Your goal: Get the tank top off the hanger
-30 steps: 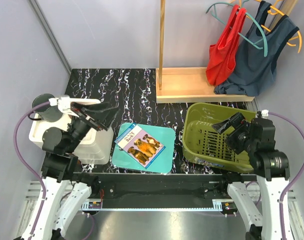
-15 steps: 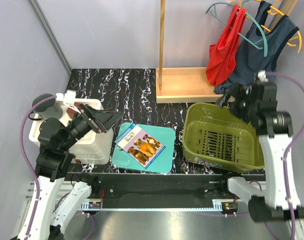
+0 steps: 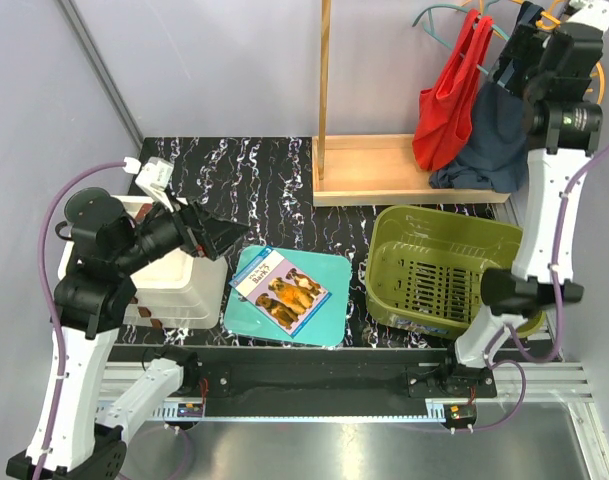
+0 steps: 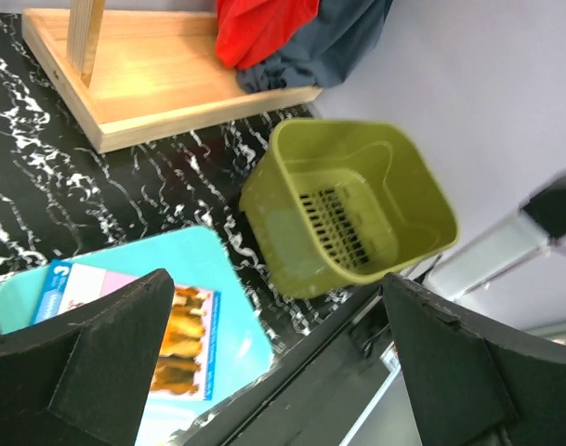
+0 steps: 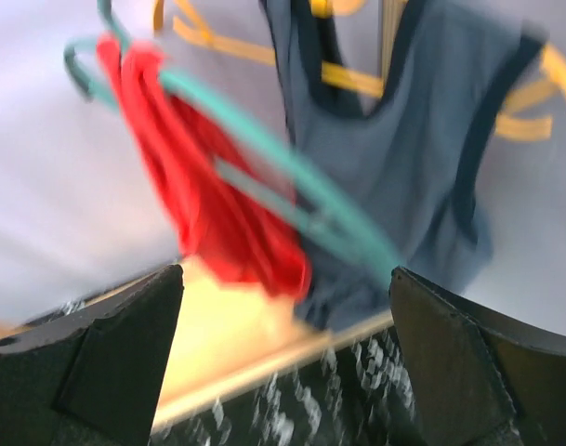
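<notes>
A red tank top (image 3: 446, 100) hangs on a teal hanger (image 3: 436, 14) at the back right. Beside it, a dark blue tank top (image 3: 494, 135) hangs on an orange hanger (image 3: 557, 14). My right gripper (image 3: 516, 48) is raised high, right in front of the blue top's upper part, open and holding nothing. Its wrist view is blurred and shows the red top (image 5: 217, 209), the teal hanger (image 5: 296, 200), the blue top (image 5: 403, 167) and the orange hanger (image 5: 357, 79) beyond the open right gripper (image 5: 284, 279). My left gripper (image 3: 221, 238) hovers open over the table's left side, far from the tops.
A green basket (image 3: 439, 270) sits below the clothes. A wooden base (image 3: 384, 170) with a pole (image 3: 325, 80) stands at the back. A teal board with a book (image 3: 284, 290) lies in the middle, and a white bin (image 3: 174, 290) at the left.
My right arm has swung up from over the green basket to the hanging tops. My left arm has risen, its gripper staying over the white bin's right edge. Both grippers stayed open.
</notes>
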Tool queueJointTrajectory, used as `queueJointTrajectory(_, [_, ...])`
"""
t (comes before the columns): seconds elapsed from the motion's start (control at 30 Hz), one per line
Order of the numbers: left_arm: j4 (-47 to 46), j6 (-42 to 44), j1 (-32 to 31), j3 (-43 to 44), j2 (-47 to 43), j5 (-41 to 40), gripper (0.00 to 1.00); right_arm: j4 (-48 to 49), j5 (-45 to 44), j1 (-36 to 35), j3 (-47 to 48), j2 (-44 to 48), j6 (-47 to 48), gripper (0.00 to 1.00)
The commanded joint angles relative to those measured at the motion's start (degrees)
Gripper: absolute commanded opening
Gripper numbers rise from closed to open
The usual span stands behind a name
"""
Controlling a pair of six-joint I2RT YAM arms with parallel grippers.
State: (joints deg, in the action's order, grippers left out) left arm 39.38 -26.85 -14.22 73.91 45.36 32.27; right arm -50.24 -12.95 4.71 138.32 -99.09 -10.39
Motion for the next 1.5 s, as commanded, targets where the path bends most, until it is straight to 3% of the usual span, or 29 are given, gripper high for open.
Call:
queueJointTrajectory(0.0, [4.1, 8.6, 0.2, 3.0, 0.3, 2.2, 0.99, 5.4, -0.3, 3.2, 11.7, -10.4, 9.2, 1.00])
queueJointTrajectory(0.13, [4.3, 11.9, 0.1, 1.8, -1.0, 1.0, 0.99, 8.8, 10.6, 4.3, 18.8, -16.3, 12.6, 1.00])
queueJointTrajectory(0.33, [4.4, 13.1, 0.1, 1.8, -0.5, 1.0, 0.99, 11.8, 25.7, 4.3, 16.6, -18.9, 15.1, 0.96])
queueJointTrajectory(0.57, [4.4, 13.1, 0.1, 3.6, 2.3, 1.0, 0.99, 13.6, 30.5, 4.3, 9.1, -16.5, 12.5, 0.49])
queueJointTrajectory(0.7, [4.0, 11.8, 0.1, 3.7, 3.7, 2.0, 0.99, 14.8, 34.6, 4.3, 4.9, -14.1, 10.7, 0.46])
queueJointTrajectory(0.83, [3.2, 9.9, 0.0, 4.4, 4.6, 3.2, 0.99, 15.2, 40.1, 4.3, 2.7, -13.4, 6.4, 0.30])
queueJointTrajectory(0.9, [3.2, 9.3, 0.0, 4.8, 4.9, 3.0, 0.98, 15.4, 42.0, 4.2, 3.2, -13.2, 3.3, 0.28])
queueJointTrajectory(1.17, [2.8, 6.1, 0.0, 6.2, 5.8, 3.1, 0.98, 16.4, 40.2, 4.2, 4.2, -8.9, -6.0, 0.00])
queueJointTrajectory(1.47, [-2.7, -2.5, 0.1, 5.2, 7.4, 5.5, 0.96, 16.1, 35.2, 4.2, -0.5, -0.4, -10.8, 0.00])
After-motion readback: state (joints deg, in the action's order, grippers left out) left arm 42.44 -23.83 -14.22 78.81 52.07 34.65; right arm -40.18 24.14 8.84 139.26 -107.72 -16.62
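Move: The bare near end of the teal hanger is about 10 cm ahead of the right hand, some 2 cm to its left and 5 cm lower. The red tank top hangs some 17 cm ahead, 4 cm left and 10 cm below; the grey-blue top is about 18 cm ahead, 9 cm right and 12 cm below. From the left hand, the hanger end lies roughly 35 cm ahead, 48 cm right and 5 cm up. The right fingers close around the near arm of the teal hanger. The open hand reaches forward about 11 cm, dips and swings left, turning some 35 degrees counter-clockwise as the fingers shut; then, keeping the pinch, it draws back and up about 5 cm. The left hand, still open, sinks nearly 3 cm and comes back up. ##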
